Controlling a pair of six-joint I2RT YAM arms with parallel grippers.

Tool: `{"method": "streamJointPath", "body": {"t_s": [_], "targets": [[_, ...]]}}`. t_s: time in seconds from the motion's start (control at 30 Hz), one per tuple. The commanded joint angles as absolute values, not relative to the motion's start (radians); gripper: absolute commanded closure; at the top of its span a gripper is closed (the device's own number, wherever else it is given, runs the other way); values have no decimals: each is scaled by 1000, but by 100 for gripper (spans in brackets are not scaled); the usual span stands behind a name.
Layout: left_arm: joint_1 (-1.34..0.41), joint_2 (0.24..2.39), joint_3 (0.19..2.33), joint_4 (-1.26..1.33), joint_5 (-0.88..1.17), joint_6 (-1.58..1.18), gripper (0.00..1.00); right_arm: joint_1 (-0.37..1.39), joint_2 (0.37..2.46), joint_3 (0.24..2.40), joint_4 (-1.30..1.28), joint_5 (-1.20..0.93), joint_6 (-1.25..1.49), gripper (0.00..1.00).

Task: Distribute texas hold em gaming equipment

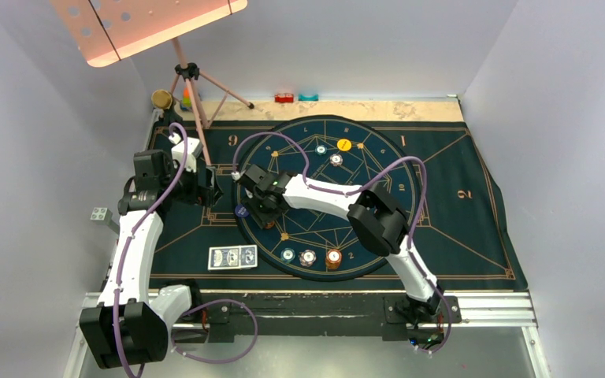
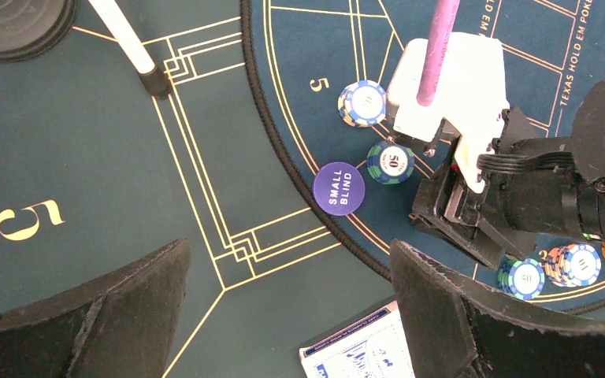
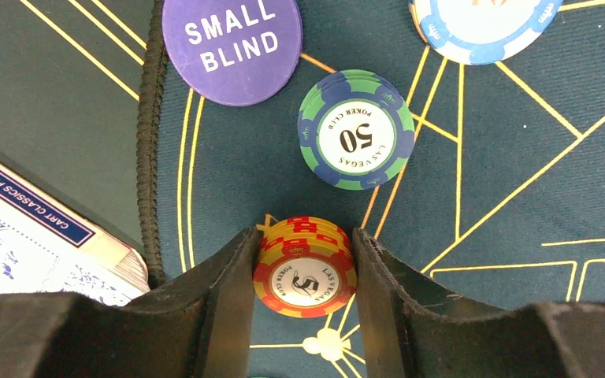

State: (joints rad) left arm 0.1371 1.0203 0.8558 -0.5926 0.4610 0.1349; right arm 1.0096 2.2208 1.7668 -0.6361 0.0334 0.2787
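Observation:
My right gripper (image 3: 305, 236) is shut on a short stack of red-and-yellow poker chips (image 3: 305, 272), held just above the round part of the mat. Ahead of it lie a green-and-blue "50" chip stack (image 3: 356, 130), a purple "SMALL BLIND" disc (image 3: 232, 47) and a white-and-blue chip (image 3: 484, 27). The blue-backed card deck (image 3: 39, 244) lies to its left. My left gripper (image 2: 283, 315) hangs open over bare mat, cards (image 2: 358, 350) just below it. In the top view the right gripper (image 1: 266, 214) sits beside the disc (image 1: 242, 211); the yellow disc (image 1: 344, 145) lies farther back.
Three chip stacks (image 1: 307, 257) line the circle's near edge, beside the cards (image 1: 232, 257). A pink tripod stand (image 1: 193, 87) rises at the back left, one foot (image 2: 130, 39) on the mat. Red (image 1: 284, 98) and teal (image 1: 309, 97) blocks sit behind the mat.

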Motion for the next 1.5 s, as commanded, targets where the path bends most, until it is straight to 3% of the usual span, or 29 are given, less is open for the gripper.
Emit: {"method": "streamJointPath", "body": {"t_s": [0.0,0.2,0.57,1.1,1.47], "targets": [[146,1002,858,-570,476,149,0,1008,2239,1806,-643,27,267,51],[147,1002,858,-570,476,148,0,1008,2191,1832,-666,46,256,37],[147,1007,858,-569,472,148,0,1005,1978,1838,-764,143,241,36],[147,1011,857,-570,483,150,0,992,1455,1212,-837,249,466,24],[147,1009,856,-571,492,154,0,982,1326,1033,-834,190,577,18]]}}
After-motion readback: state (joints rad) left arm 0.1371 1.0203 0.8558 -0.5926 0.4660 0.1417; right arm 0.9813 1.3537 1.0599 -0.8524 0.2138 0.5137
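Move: The right hand holds a small stack of red 5 chips set down on the mat; the tall red stack it goes to next stands about 19 cm to its right and 11 cm back, roughly level in height. Ahead of the hand are a green stack, some 4 cm out and 2 cm left, and the small blind button, 4 cm out and 7 cm left. A white-blue stack stands 8 cm left of the tall stack and 1 cm farther out. From the left hand the tall stack lies some 34 cm right, 13 cm back and 14 cm below. Staying low at first, the right hand parts its fingers and lets go of the small red stack, then lifts steeply by some 15 cm, swings about 20 cm right and 9 cm back towards the tall red stack, and sinks about 7 cm on the way. The wrist turns nearly 20 degrees clockwise while the fingers keep spreading wide; they don't yet reach the tall stack. ##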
